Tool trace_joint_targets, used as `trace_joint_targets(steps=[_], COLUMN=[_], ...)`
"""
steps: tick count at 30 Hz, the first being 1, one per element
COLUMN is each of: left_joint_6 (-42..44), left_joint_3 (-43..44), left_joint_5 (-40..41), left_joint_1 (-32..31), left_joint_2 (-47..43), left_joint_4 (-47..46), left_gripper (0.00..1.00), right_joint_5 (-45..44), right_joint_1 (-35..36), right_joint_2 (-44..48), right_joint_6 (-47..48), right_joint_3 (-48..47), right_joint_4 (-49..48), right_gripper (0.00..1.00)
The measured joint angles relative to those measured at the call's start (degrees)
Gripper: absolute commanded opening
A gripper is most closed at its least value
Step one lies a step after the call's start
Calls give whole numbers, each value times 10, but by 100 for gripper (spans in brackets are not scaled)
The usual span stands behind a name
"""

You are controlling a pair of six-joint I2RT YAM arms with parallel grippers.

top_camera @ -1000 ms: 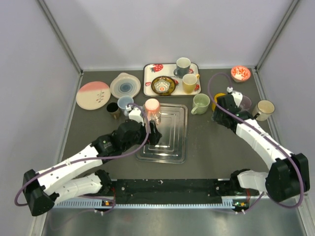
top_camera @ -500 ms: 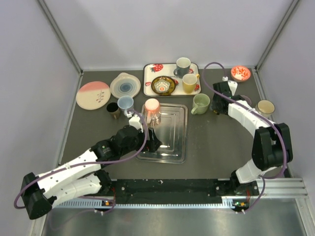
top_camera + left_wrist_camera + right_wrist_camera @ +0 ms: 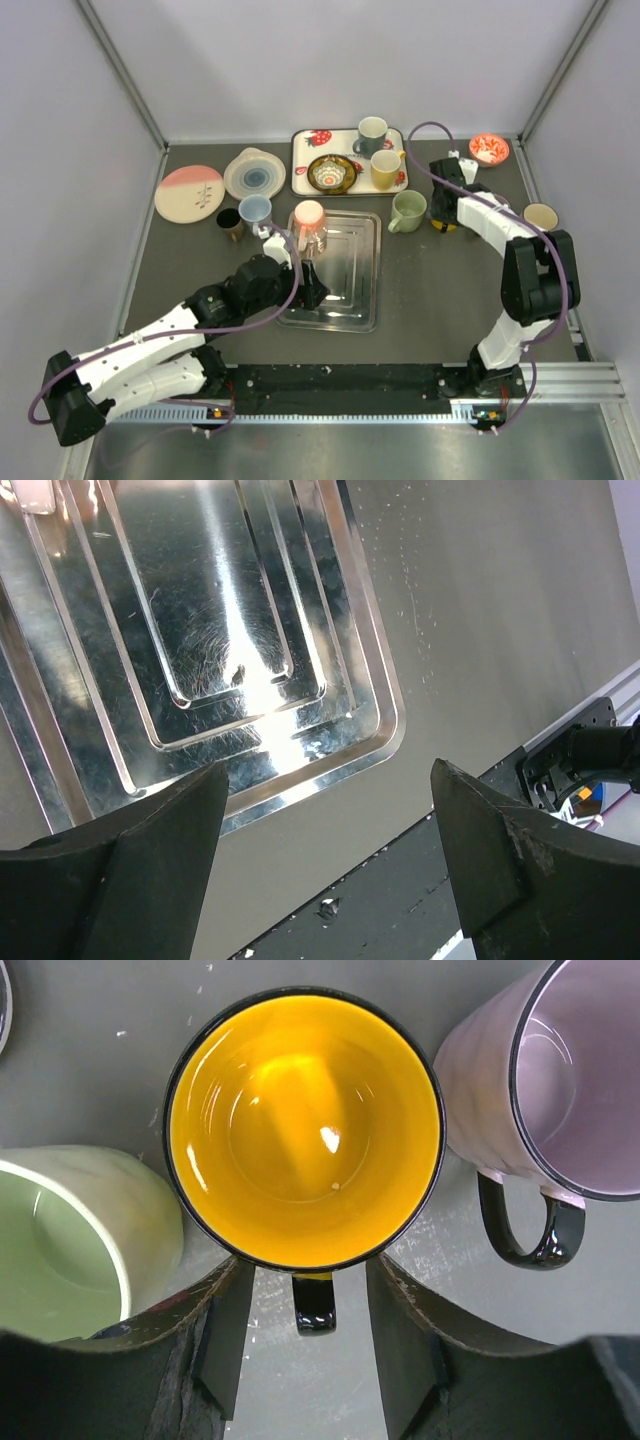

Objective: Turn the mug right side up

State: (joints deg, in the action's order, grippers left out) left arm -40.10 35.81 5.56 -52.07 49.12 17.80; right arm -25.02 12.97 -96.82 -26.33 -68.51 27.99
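A pink and white mug (image 3: 309, 222) stands at the far left corner of the metal tray (image 3: 345, 300). Its round pink top faces the camera; I cannot tell whether that is base or mouth. Only a sliver of it shows in the left wrist view (image 3: 25, 492). My left gripper (image 3: 312, 285) (image 3: 328, 780) is open and empty, over the tray's near part, apart from the mug. My right gripper (image 3: 445, 205) (image 3: 310, 1300) is open, its jaws either side of the black handle of an upright mug with a yellow inside (image 3: 305, 1125).
A green mug (image 3: 407, 211) (image 3: 60, 1240) and a lilac mug (image 3: 560, 1080) flank the yellow one. A beige mug (image 3: 541, 217) and red bowl (image 3: 488, 149) sit at the right. A strawberry tray (image 3: 300, 150) holds mugs and a bowl. Two plates (image 3: 189, 193) and two small cups (image 3: 254, 210) lie at the left.
My left gripper has drawn back from the pink mug toward the near edge. My right arm has moved toward the far side, and now sits over the yellow mug's handle.
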Motion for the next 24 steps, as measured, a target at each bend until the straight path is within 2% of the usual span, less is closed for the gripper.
trace_joint_targets(steps=[6,12,18,24], left_joint_6=[5,9,9,9], left_joint_3=[-2,-5,-6,-9], left_joint_5=[-2,-8,-16,-17], left_joint_1=[0,0,0,0], left_joint_2=[1,9,12,13], left_joint_4=[-13,-23,-28,-36], left_gripper=[85,84,83,83], right_joint_5=[-2,-7,-6,-2], right_joint_1=[-5,-9,-10,-12], right_joint_2=[-15,-24,-24,-17], right_joint_6=[4,8,5,3], right_joint_3=[-9,-10,-10,-2], right_joint_4=[1,-1,-4,-10], right_gripper=[38,22,0,0])
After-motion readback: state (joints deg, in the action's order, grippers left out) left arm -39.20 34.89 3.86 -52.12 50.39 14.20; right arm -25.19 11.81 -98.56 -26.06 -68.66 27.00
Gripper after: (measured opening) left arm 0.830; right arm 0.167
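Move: The right hand's parted fingers are already around the yellow mug's black handle, which sits about 1 cm ahead, 1 cm right and 2 cm lower. The mug's middle is roughly 6 cm ahead and 2 cm right. Its neighbours are the green mug, some 10 cm left of the hand and 5 cm ahead, and the purple mug, about 12 cm right and 4 cm ahead. From the left hand, the handle is around 19 cm ahead, 33 cm right and 8 cm down. The right fingers pinch the yellow mug's black handle from both sides, closing from half open to nearly shut just below the rim. As they begin to close, the hand eases down and to the right by about 1 cm each, creeping slightly forward onto the handle; then it stays there with the wrist all but unturned. ##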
